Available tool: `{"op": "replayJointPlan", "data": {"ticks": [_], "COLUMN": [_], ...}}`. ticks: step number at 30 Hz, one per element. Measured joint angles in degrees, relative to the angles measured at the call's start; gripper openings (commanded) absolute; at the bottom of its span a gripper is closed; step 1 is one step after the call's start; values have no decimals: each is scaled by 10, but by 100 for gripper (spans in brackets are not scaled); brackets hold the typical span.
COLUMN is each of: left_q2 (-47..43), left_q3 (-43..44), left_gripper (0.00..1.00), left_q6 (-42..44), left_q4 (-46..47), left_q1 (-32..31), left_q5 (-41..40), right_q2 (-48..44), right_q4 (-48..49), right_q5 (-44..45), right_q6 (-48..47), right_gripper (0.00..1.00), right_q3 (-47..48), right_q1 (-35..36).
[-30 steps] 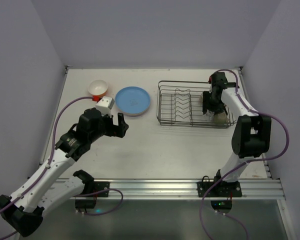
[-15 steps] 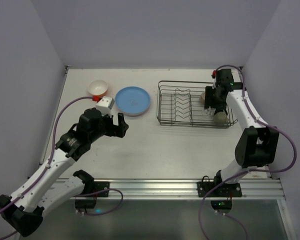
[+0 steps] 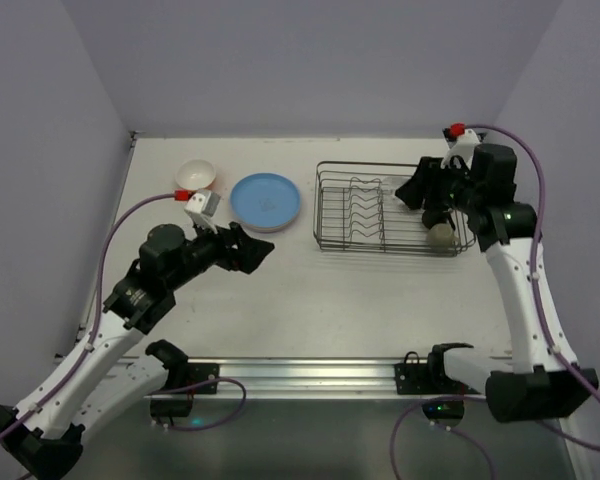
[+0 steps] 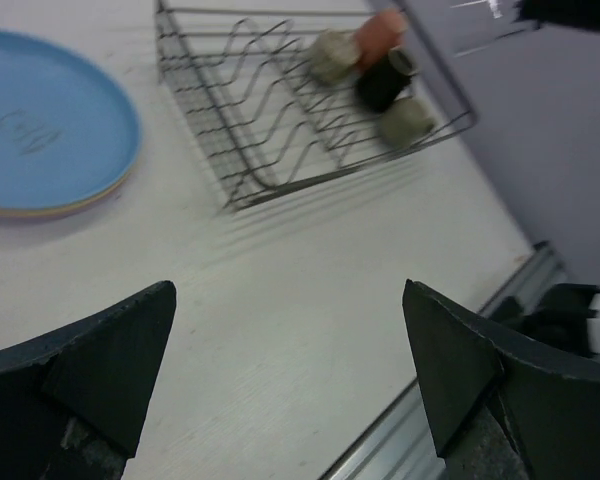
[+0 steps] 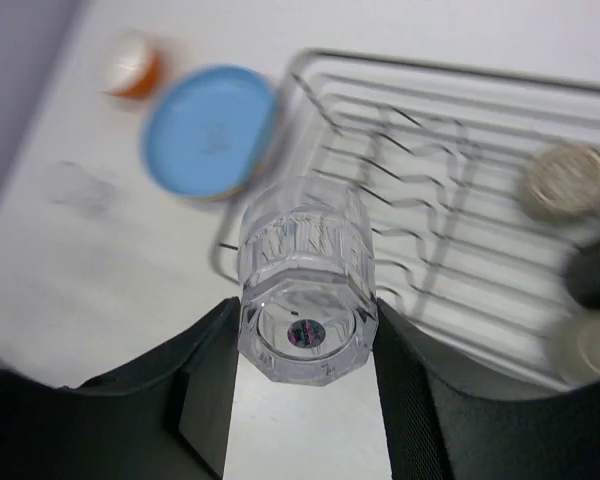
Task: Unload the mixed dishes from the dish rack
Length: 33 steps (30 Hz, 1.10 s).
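My right gripper (image 5: 307, 310) is shut on a clear glass (image 5: 307, 285), held base toward the camera above the dish rack (image 5: 400, 85). In the top view this gripper (image 3: 417, 193) hangs over the right part of the rack (image 3: 321, 210). Several small mugs lie at the rack's right end: a beige one (image 3: 440, 233), a pink one (image 4: 382, 30), a dark one (image 4: 383, 80) and an olive one (image 4: 407, 120). My left gripper (image 3: 252, 250) is open and holds nothing, left of the rack over bare table. A blue plate (image 3: 266, 200) tops a stack beside an orange bowl (image 3: 195, 177).
Lilac walls close in the table on three sides. A metal rail (image 3: 360, 375) with both arm bases runs along the near edge. The rack's plate prongs (image 3: 365, 215) stand bare.
My right arm has risen out of the rack with the glass and swung its wrist up and to the right. My left gripper has turned toward the rack.
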Motion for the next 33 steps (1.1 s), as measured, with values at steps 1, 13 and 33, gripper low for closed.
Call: {"op": "replayJointPlan", "data": {"ticks": [1, 13, 33], "left_q2": [-13, 146, 214], "left_q3": [-13, -14, 73], "left_gripper": [100, 93, 0], "left_q6": [-21, -200, -202], "left_q4": [43, 494, 541], "left_q1": [0, -44, -153], "left_q5": [30, 256, 271], "right_q2": [-36, -186, -192], "right_q4": [30, 454, 686], "right_q5": [-51, -443, -526], "right_q6": [10, 276, 397], "right_gripper": [0, 0, 0], "right_q3": [-14, -233, -264], "right_q1": [2, 59, 75]}}
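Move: Straddling the rack's near side, the right hand already holds the clear glass, some 30 cm to the right of the open left hand, 11 cm farther ahead and 2 cm higher; counted back from the right hand, the left gripper lies 11 cm back, 30 cm left and 2 cm below. The dish rack's middle is about 11 cm ahead of the right hand, 1 cm right and 23 cm below. The blue plate lies some 23 cm straight ahead of the left hand and 23 cm below it. Bringing the glass out for a handover, the right hand draws back about 16 cm, left 14 cm and up 12 cm, most of it early, swinging counter-clockwise until its fingers point left, grip kept. The left hand goes right and up about 15 cm each, plus some 7 cm back, rolls and turns clockwise to face it, then closes from wide open onto the glass's rim, pinching the wall nearest the robot. ##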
